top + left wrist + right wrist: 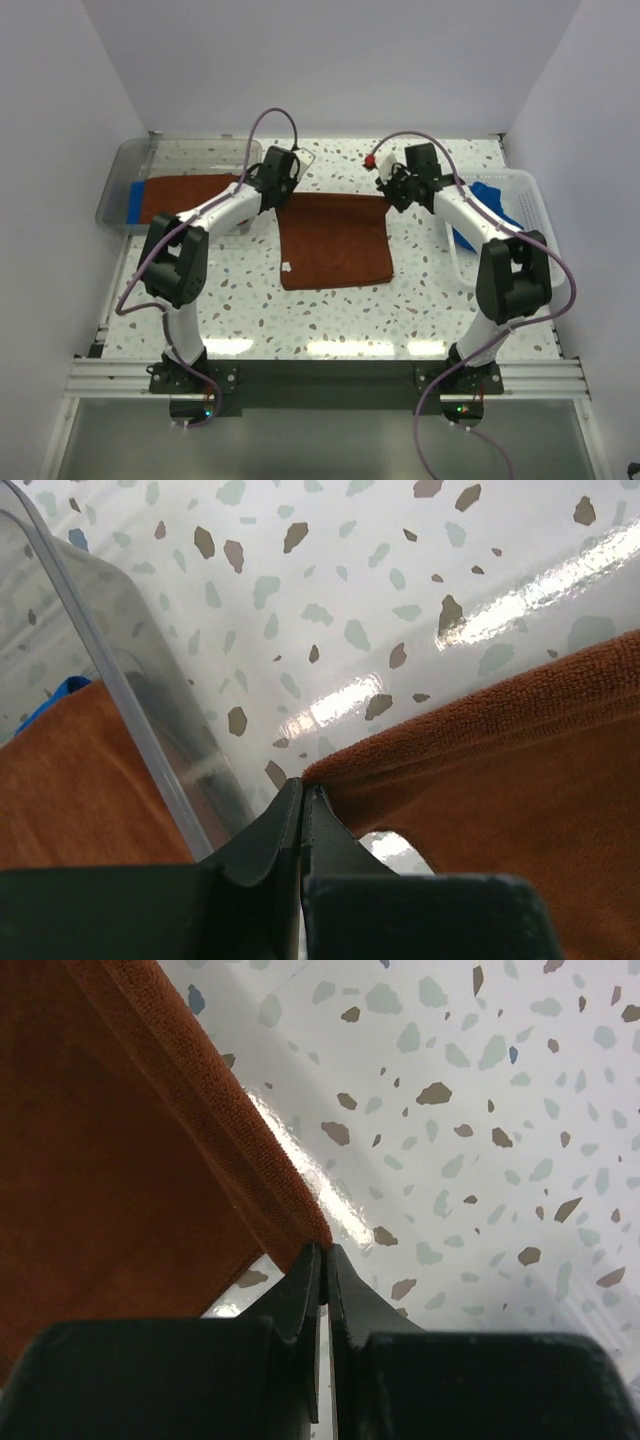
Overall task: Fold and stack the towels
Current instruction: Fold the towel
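Observation:
A rust-brown towel lies spread on the speckled table between the two arms. My left gripper is shut on its far left corner. In the left wrist view the corner of the towel is pinched between the closed tips of that gripper. My right gripper is shut on the far right corner; the right wrist view has the towel's hem running into the closed tips of the gripper. Both corners are lifted slightly off the table. Another rust-brown towel lies over a blue towel in the tray.
The clear plastic tray stands at the far left, its wall close beside my left gripper. A white mesh basket at the right holds a blue towel. A small white tag shows at the spread towel's near left edge.

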{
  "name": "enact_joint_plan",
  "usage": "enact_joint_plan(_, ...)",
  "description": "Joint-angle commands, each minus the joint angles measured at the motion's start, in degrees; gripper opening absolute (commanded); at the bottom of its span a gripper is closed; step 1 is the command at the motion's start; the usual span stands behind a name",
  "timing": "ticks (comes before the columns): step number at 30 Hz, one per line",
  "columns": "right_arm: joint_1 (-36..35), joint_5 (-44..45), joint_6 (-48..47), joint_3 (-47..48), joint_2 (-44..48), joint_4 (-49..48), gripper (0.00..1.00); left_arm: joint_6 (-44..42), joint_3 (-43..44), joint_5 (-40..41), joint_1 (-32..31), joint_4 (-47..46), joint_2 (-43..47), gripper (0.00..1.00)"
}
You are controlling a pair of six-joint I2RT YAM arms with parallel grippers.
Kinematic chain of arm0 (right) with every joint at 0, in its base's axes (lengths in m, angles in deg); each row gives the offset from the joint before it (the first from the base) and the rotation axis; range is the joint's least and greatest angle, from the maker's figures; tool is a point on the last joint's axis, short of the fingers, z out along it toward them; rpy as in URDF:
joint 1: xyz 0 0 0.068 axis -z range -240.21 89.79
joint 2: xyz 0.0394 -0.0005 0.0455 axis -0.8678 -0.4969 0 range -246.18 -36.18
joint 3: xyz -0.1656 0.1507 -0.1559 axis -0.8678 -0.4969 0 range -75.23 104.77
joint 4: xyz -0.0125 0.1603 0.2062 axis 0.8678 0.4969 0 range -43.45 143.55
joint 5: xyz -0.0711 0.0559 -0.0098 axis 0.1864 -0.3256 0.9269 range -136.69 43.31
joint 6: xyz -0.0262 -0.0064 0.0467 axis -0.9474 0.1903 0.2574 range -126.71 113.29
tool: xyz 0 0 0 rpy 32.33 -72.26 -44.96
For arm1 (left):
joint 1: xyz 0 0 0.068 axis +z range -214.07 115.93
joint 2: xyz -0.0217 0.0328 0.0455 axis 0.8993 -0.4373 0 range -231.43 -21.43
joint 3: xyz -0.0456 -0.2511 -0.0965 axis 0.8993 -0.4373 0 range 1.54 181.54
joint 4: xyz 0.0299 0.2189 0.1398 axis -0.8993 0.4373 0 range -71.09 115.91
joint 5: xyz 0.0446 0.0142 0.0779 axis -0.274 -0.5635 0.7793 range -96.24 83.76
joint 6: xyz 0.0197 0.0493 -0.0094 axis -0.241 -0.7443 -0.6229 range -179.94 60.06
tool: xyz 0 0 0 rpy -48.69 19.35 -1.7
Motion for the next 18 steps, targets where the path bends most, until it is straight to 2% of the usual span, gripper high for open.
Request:
enact_joint_plan(1, 0.9, 3.3, -4.2, 4.6, -0.3, -2.7, 0.0, -1.8, 3.0, 3.1, 1.3, -2.5, 1.8, 0.0)
enact_joint_plan(4, 0.9, 3.5, -4.9, 3.8, 0.4, -2.1, 0.0, -1.8, 0.6, 2.7, 1.3, -3.4, 3.9, 0.0)
enact_joint_plan(10, 0.8, 2.0, -3.8, -2.3, 7.6, -1.4, 0.0, 1.2, -5.4, -0.8, 1.3, -1.6, 11.0, 0.0)
enact_joint_plan(13, 0.5, 3.9, -1.7, -5.2, 10.6, 0.1, 0.0, 3.6, -9.1, -2.3, 1.2, 0.0, 14.1, 0.0)
enact_joint_plan(18, -0.7, 8.2, 1.2, -6.3, 12.0, 7.5, 0.02, 7.8, -13.0, -3.0, -0.2, 3.7, 17.8, 0.0)
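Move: Each closed hand holds an upper corner of the brown towel. From the left hand the near-left corner it is being folded to lies about 18 cm back and 8 cm lower, with the clear bin some 28 cm left and 8 cm ahead. From the right hand the near-right corner is about 17 cm back, 1 cm left and 9 cm lower, and the white basket about 30 cm right, roughly level fore and aft. Back and up, after easing forward a mere centimetre or so: both hands turn round and carry the held far hem towards the towel's near edge, the left ending about 5 cm back and 4 cm higher, the right a bit over 3 cm each way. Both keep their pinch; the left hand rolls some 10 degrees, its left side dipping. ##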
